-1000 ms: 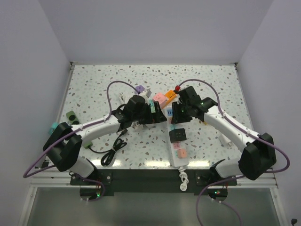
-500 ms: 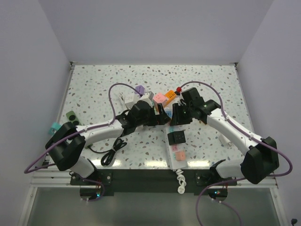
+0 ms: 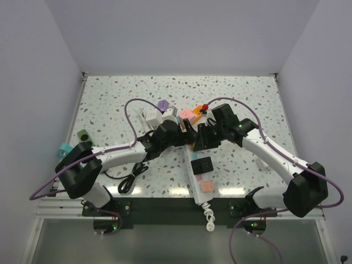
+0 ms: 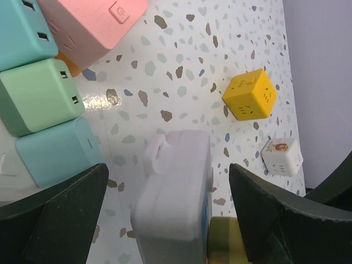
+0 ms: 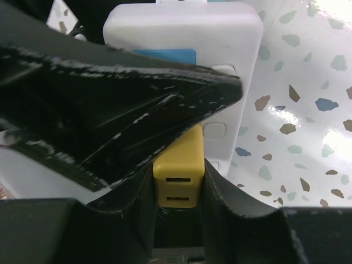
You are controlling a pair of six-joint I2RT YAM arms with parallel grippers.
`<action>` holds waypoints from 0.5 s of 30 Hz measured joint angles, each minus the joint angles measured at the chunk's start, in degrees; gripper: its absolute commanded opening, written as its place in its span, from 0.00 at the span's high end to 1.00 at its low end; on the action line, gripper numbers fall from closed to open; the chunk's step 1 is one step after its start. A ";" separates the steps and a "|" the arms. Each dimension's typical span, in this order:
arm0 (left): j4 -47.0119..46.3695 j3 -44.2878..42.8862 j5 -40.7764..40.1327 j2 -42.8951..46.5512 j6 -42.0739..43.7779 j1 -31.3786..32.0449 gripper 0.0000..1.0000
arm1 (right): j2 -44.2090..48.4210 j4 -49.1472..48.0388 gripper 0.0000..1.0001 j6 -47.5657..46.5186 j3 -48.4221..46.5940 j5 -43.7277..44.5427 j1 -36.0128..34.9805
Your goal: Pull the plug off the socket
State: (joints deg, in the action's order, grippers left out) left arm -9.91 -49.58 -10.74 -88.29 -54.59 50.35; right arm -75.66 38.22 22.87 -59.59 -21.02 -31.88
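Note:
A white power strip [image 3: 197, 177] lies at the table's middle, running toward the near edge, with a black plug [image 3: 202, 164] and pink plugs on it. A yellow plug [image 5: 177, 165] sits in the strip's far end [image 5: 181, 27]. My right gripper [image 5: 177, 184] is shut on this yellow plug, and it shows at the strip's far end in the top view [image 3: 200, 137]. My left gripper [image 4: 170, 220] is open, its fingers standing either side of the strip's far end [image 4: 173, 187] with gaps. The yellow plug shows beside the strip [image 4: 225, 239].
Coloured cube adapters lie beyond the strip: yellow [image 4: 248, 102], white [image 4: 281, 157], pink [image 4: 88, 27], green [image 4: 38, 93], teal [image 4: 58, 151]. A purple cube [image 3: 163, 104] sits at the back. A black coiled cable [image 3: 129, 176] lies near left. A green block [image 3: 83, 135] is at far left.
The power strip has swung and slid toward the near edge and left. Both grippers have closed in on its far end, the left one moving right.

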 measured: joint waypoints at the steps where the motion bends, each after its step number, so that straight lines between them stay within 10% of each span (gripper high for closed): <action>1: -0.39 0.00 -0.07 -0.13 -0.17 0.00 0.07 | 0.33 -0.09 1.00 -0.02 0.00 -0.61 0.00; 7: -5.18 -0.39 1.70 -2.71 -0.39 0.24 0.35 | 1.44 0.22 1.00 0.09 0.07 -1.18 0.02; 13: -9.20 0.76 3.54 -3.32 -1.68 0.68 1.00 | 1.75 1.36 1.00 0.79 0.11 -0.48 0.11; 15: -9.62 1.42 3.50 -3.21 -1.73 0.70 1.00 | 1.81 1.44 1.00 0.92 0.11 0.26 -0.02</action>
State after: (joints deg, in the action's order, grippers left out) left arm -19.53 -48.16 -7.25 -91.50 -56.31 51.05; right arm -73.84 39.66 23.79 -59.48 -20.75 -31.90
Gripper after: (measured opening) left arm 0.405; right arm 0.345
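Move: The power strip's far end stands between the left hand's open fingers, its middle about 2 cm to the right and 1 cm below. The yellow plug, already in the right fingers, is some 4 cm nearer the base and 3 cm right of the left hand. The black plug is about 13 cm back and 5 cm right of that hand; the pink plug lies roughly 10 cm ahead, 2 cm left and 10 cm lower. The strip's far end is about 4 cm ahead and 2 cm left of the right hand. The left fingers, wide open at first, close onto the strip's far end and pinch it from both faces beside the yellow plug, after the hand has slid about 2.5 cm to the right over it with a slight roll of some 5 degrees. The right hand keeps its grip on the yellow plug and all but holds its place. ##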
